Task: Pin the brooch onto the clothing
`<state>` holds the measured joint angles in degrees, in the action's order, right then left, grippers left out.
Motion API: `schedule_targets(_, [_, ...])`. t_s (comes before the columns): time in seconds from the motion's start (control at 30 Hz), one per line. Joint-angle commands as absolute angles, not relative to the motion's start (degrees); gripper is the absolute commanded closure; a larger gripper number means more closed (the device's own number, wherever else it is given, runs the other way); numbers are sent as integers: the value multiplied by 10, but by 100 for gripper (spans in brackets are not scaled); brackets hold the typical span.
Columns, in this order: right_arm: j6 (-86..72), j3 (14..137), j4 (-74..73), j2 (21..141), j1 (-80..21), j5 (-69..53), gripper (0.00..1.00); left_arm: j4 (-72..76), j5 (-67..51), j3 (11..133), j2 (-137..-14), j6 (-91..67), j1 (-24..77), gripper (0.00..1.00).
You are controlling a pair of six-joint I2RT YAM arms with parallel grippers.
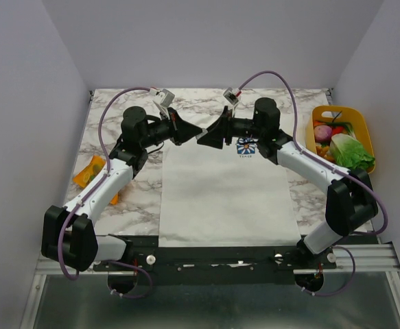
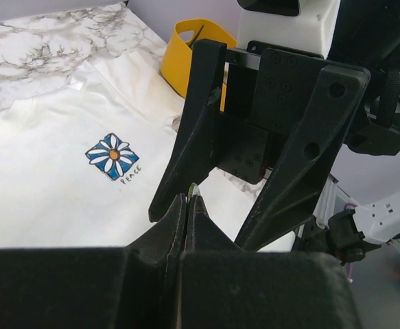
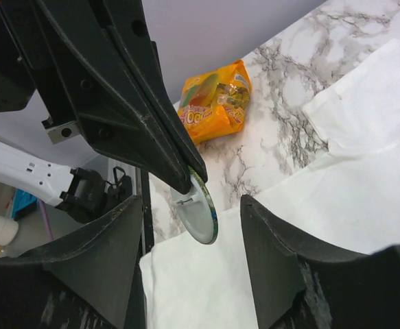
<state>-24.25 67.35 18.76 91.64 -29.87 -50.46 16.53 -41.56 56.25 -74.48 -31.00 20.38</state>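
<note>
The white T-shirt [image 1: 220, 192] lies flat on the marble table, its blue flower print [image 1: 246, 147] near the far edge. The two grippers meet in the air above its collar. My left gripper [image 1: 200, 132] is shut on the brooch [image 3: 198, 209], a small round disc with a green rim and a white back, held on edge. Only a sliver of the brooch [image 2: 193, 188] shows between the left fingertips [image 2: 183, 205]. My right gripper [image 3: 193, 236] is open, one finger on each side of the brooch, not touching it. The shirt print [image 2: 114, 155] lies below to the right.
A yellow basket [image 1: 364, 133] of toy vegetables stands at the right edge; it also shows in the left wrist view [image 2: 186, 48]. An orange snack packet [image 1: 93, 171] lies left of the shirt, and shows in the right wrist view [image 3: 213, 99].
</note>
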Motion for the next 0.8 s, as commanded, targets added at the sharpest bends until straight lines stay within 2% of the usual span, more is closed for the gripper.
schedule_targets(0.0, [-291, 666, 254, 900, -292, -530, 33, 156, -409, 563, -729, -296, 207, 100])
schedule_targets(0.13, [-294, 671, 255, 906, -292, -535, 39, 156, -408, 562, -728, -296, 207, 100])
schedule_targets(0.27, [-299, 663, 269, 906, -292, -540, 60, 156, -408, 560, -730, -294, 207, 100])
schedule_targets(0.37, [-290, 663, 258, 904, -292, -534, 62, 158, -408, 559, -730, -295, 207, 100])
schedule_targets(0.6, [-272, 671, 228, 906, -292, -519, 76, 156, -413, 562, -727, -295, 207, 100])
schedule_targets(0.7, [-241, 681, 193, 909, -292, -517, 99, 144, -406, 564, -726, -290, 207, 100])
schedule_targets(0.77, [-204, 689, 152, 909, -292, -510, 99, 134, -398, 570, -725, -280, 207, 100])
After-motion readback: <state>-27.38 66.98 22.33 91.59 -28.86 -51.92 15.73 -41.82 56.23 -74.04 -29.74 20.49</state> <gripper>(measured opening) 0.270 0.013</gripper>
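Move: The brooch, still held at its rim by the left fingertips, lies between the right hand's open pads, about 1 cm to that hand's left and 1 cm above its hand point, level with it fore and aft. The left fingertips are roughly 2 cm to the right hand's left and 2 cm up. The shirt's daisy print sits about 13 cm ahead, 13 cm right and 21 cm below it. From the left hand, the brooch is about 1 cm ahead, 1 cm right and 1 cm down. Up by roughly 1.5 cm goes the right hand, its fingertips tipping up a few degrees, then it eases back down about half a centimetre. From partway through the rise its fingers, standing well open around the brooch, close more than halfway and pinch the disc across its two faces. The left hand stays in place and keeps its shut grip on the rim. ##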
